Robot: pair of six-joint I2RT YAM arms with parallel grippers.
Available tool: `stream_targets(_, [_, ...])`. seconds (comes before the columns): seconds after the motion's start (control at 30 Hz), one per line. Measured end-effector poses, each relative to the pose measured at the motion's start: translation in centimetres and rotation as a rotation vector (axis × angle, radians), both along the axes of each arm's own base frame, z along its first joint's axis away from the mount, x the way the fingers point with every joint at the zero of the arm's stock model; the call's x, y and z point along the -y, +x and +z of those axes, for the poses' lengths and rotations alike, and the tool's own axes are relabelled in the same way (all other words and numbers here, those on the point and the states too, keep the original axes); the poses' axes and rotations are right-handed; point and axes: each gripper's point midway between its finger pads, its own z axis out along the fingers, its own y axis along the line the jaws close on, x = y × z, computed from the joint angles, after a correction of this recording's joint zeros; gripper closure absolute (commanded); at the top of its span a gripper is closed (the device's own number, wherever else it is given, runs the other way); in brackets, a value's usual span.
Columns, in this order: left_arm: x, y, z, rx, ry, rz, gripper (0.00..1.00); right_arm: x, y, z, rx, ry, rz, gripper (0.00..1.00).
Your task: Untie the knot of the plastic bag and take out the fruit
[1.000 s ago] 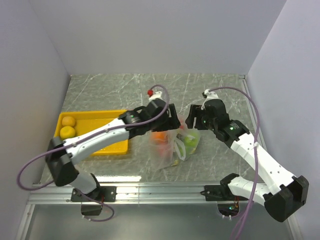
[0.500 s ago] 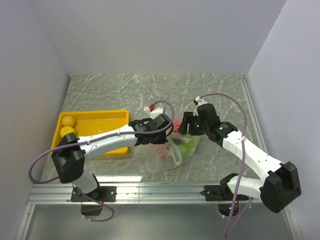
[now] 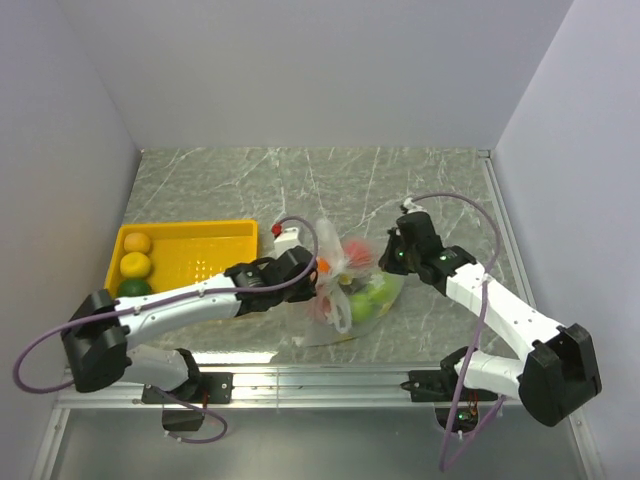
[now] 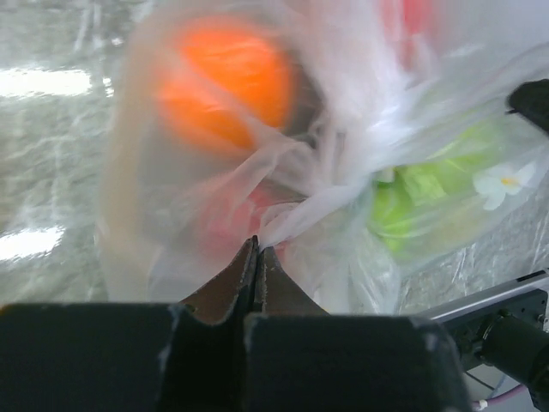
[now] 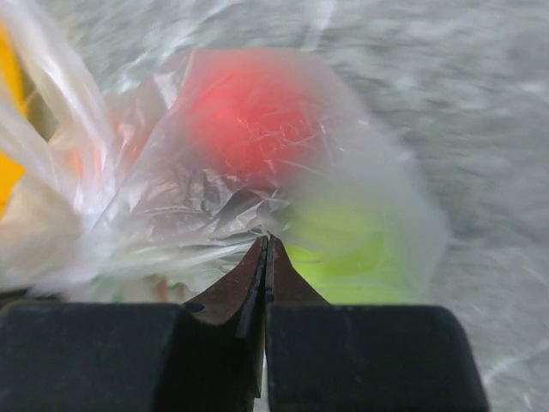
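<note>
The plastic bag [image 3: 352,290] lies crumpled on the table between my two arms, with the fruit inside. In the left wrist view an orange fruit [image 4: 225,81], a pink one [image 4: 232,215] and a light green one [image 4: 420,193] show through the film. The film gathers into a whitish twist, apparently the knot [image 4: 330,184]. My left gripper [image 4: 257,243] is shut, its tips pinching a strand of bag film just below that twist. My right gripper [image 5: 268,239] is shut on a fold of the bag, in front of a red fruit [image 5: 249,107] and a light green one [image 5: 352,245].
A yellow tray [image 3: 200,240] stands at the left, holding two yellow fruits [image 3: 136,254] and a dark green one [image 3: 135,287]. Grey walls enclose the marble-patterned table [image 3: 300,180] on three sides. A metal rail [image 3: 320,378] runs along the near edge.
Both grippers have gone from open to shut on the bag's film. The left arm has swung down and leftward, uncovering the tray's dark green fruit. The bag's film is now pulled up between the grippers.
</note>
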Motion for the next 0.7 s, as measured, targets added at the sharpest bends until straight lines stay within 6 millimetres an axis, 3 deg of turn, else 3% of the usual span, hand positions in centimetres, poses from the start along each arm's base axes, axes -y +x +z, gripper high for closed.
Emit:
stream_targets(0.1, [-1.7, -0.4, 0.3, 0.019, -0.024, 0.041, 0.99, 3.1, 0.3, -0.7, -0.029, -0.003, -0.134, 1.00])
stream_targets(0.3, [-8.3, 0.1, -1.1, -0.007, -0.089, 0.223, 0.99, 13.0, -0.6, -1.2, -0.026, 0.064, -0.547, 1.00])
stream_targets(0.43, [-11.1, 0.7, -1.6, -0.014, -0.116, 0.301, 0.99, 16.2, -1.5, 0.0, 0.028, 0.089, -0.665, 1.00])
stream_targets(0.47, [-11.3, 0.8, -1.6, -0.013, -0.109, 0.297, 1.00, 16.2, -1.5, 0.2, 0.034, 0.090, -0.654, 0.98])
stream_targets(0.5, [-11.2, 0.9, -1.5, -0.007, -0.108, 0.284, 0.97, 15.7, -1.5, 0.5, 0.030, 0.096, -0.627, 0.79])
stream_targets(0.53, [-11.0, 0.8, -1.4, -0.004, -0.105, 0.262, 0.92, 15.1, -1.5, 0.7, 0.031, 0.098, -0.590, 0.69])
stream_targets(0.6, [-10.5, 0.8, -0.8, 0.011, -0.097, 0.206, 0.66, 13.5, -1.8, 1.3, 0.031, 0.086, -0.506, 0.46])
stream_targets(0.63, [-10.1, 1.0, 0.0, 0.023, -0.105, 0.183, 0.54, 12.3, -2.0, 1.9, 0.043, 0.079, -0.445, 0.38])
stream_targets(0.67, [-9.7, 1.2, 0.9, 0.043, -0.113, 0.161, 0.28, 10.9, -2.3, 3.0, 0.067, 0.073, -0.370, 0.32])
stream_targets(0.7, [-9.3, 1.5, 2.1, 0.067, -0.128, 0.137, 0.19, 9.9, -2.5, 4.0, 0.090, 0.069, -0.312, 0.29])
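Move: The left hand already grips a strand of plastic bag, with the knot some 6 cm to its right and 3 cm ahead at nearly its height; the orange fruit lies about 5 cm ahead, 3 cm right and 4 cm lower. From the right hand, which also grips film, the knot is roughly 12 cm left and 1 cm back. The red fruit lies about 4 cm ahead and 6 cm left of this hand, the green fruit 5 cm back and 2 cm left, both some 4 cm below. Fast and almost level, the hands pull apart from the knot with fingers shut, the right about 16 cm to the right while swinging clockwise some 35 degrees, the left about 11 cm to the left with a smaller counter-clockwise turn. Both then open, let go of the film and rise a few centimetres, the right easing back leftward towards the bag by about 6 cm, the left by a couple. ##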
